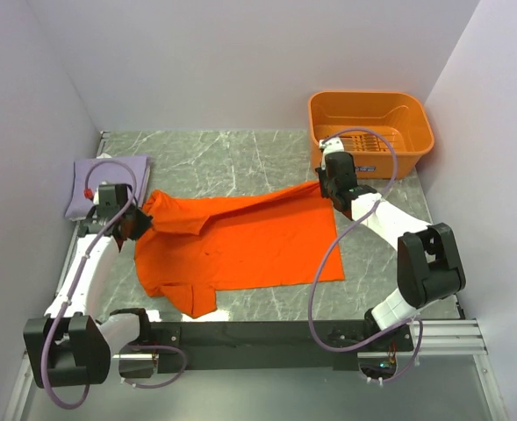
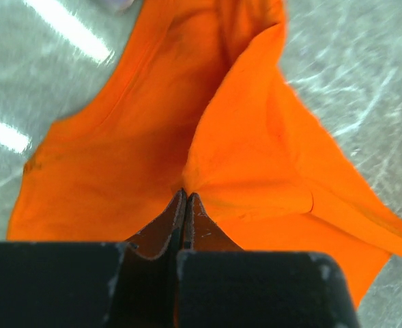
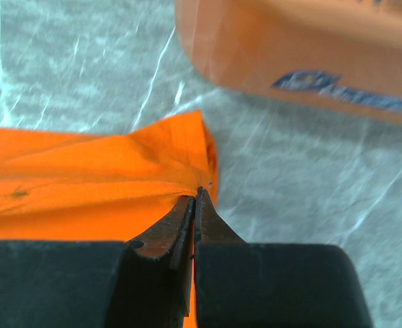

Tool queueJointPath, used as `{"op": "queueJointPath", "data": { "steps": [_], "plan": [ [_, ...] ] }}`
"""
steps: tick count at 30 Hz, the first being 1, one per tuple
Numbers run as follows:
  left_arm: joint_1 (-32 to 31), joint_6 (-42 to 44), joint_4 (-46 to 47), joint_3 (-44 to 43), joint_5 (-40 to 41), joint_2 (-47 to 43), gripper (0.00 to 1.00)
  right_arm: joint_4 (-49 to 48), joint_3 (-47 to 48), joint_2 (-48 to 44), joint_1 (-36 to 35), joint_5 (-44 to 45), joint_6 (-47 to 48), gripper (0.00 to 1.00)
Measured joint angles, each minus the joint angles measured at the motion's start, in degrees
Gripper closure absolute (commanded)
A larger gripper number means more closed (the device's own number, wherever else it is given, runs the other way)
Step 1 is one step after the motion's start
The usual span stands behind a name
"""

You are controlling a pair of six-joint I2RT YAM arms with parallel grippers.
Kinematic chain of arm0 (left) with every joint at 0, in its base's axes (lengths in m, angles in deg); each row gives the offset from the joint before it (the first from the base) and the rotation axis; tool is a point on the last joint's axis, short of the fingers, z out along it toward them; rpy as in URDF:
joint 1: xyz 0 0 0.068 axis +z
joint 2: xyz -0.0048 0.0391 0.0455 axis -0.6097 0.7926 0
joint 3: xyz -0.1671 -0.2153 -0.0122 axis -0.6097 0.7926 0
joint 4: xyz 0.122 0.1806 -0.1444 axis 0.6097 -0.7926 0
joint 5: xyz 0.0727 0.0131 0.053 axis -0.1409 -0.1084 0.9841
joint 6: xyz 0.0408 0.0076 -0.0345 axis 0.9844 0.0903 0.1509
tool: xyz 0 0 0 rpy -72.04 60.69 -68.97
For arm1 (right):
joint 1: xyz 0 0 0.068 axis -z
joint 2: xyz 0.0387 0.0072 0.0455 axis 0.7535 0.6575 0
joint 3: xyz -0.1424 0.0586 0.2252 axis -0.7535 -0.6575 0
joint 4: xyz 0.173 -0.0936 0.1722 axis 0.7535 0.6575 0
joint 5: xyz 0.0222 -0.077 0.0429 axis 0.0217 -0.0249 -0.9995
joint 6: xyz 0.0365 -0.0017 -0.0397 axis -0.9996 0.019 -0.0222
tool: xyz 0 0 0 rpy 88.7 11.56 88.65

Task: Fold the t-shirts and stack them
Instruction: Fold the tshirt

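The orange t-shirt lies spread over the middle of the marble table, its far edge lifted at both ends. My left gripper is shut on the shirt's far-left corner; in the left wrist view the cloth bunches out from the closed fingertips. My right gripper is shut on the far-right corner, and the right wrist view shows the orange hem pinched at its tips. The lavender t-shirt lies folded at the far left, partly behind my left arm.
An orange plastic basket stands at the far right corner, close behind my right gripper; its wall fills the top of the right wrist view. White walls enclose the table on three sides. Cables loop off both arms.
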Motion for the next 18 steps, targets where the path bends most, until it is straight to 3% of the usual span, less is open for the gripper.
{"op": "queueJointPath", "data": {
  "steps": [5,7,10,12,13,18],
  "plan": [
    [0.00,-3.08,2.38,7.61,-1.01,-1.01,0.99,4.26,0.00,0.31,-0.02,-1.44,-3.93,0.92],
    [0.00,-4.50,3.63,10.43,-1.27,-1.16,0.99,6.29,0.24,1.42,-0.02,-1.75,-5.77,0.82],
    [0.00,-6.14,4.74,13.68,-1.42,-1.73,0.81,9.33,0.55,3.96,-0.02,-2.34,-8.17,0.67],
    [0.00,-6.56,5.03,14.32,-1.40,-2.16,0.60,11.80,0.52,5.07,-0.02,-2.78,-9.60,0.56],
    [0.00,-6.62,5.42,14.32,-1.36,-2.34,0.44,12.85,0.48,5.16,-0.02,-2.93,-10.43,0.53],
    [0.02,-4.90,6.60,11.82,-0.55,-2.64,0.25,13.53,-0.59,2.10,1.05,-5.40,-13.57,0.42]
  ]
}}
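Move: The t-shirt's gathered edge is pinched in both hands; its lay-down spot on the spread shirt is about 4 cm back of the left hand, 1 cm to its right and 8 cm below. For the right hand, it is some 5 cm back, straight below sideways, and 8 cm down. The purple folded shirt's middle lies about 12 cm ahead and 12 cm left of the left hand. The orange bin's middle is about 15 cm ahead and 13 cm right of the right hand. The t-shirt's held edge is lowered onto the shirt below and let go: both hands sink about 7 cm while drawing back 4 to 5 cm, the right tipping nearly 20 degrees further down. Their fingers spread as they near the bottom; then the left lifts about 2 cm while easing forward, and the right lifts about 1 cm. ##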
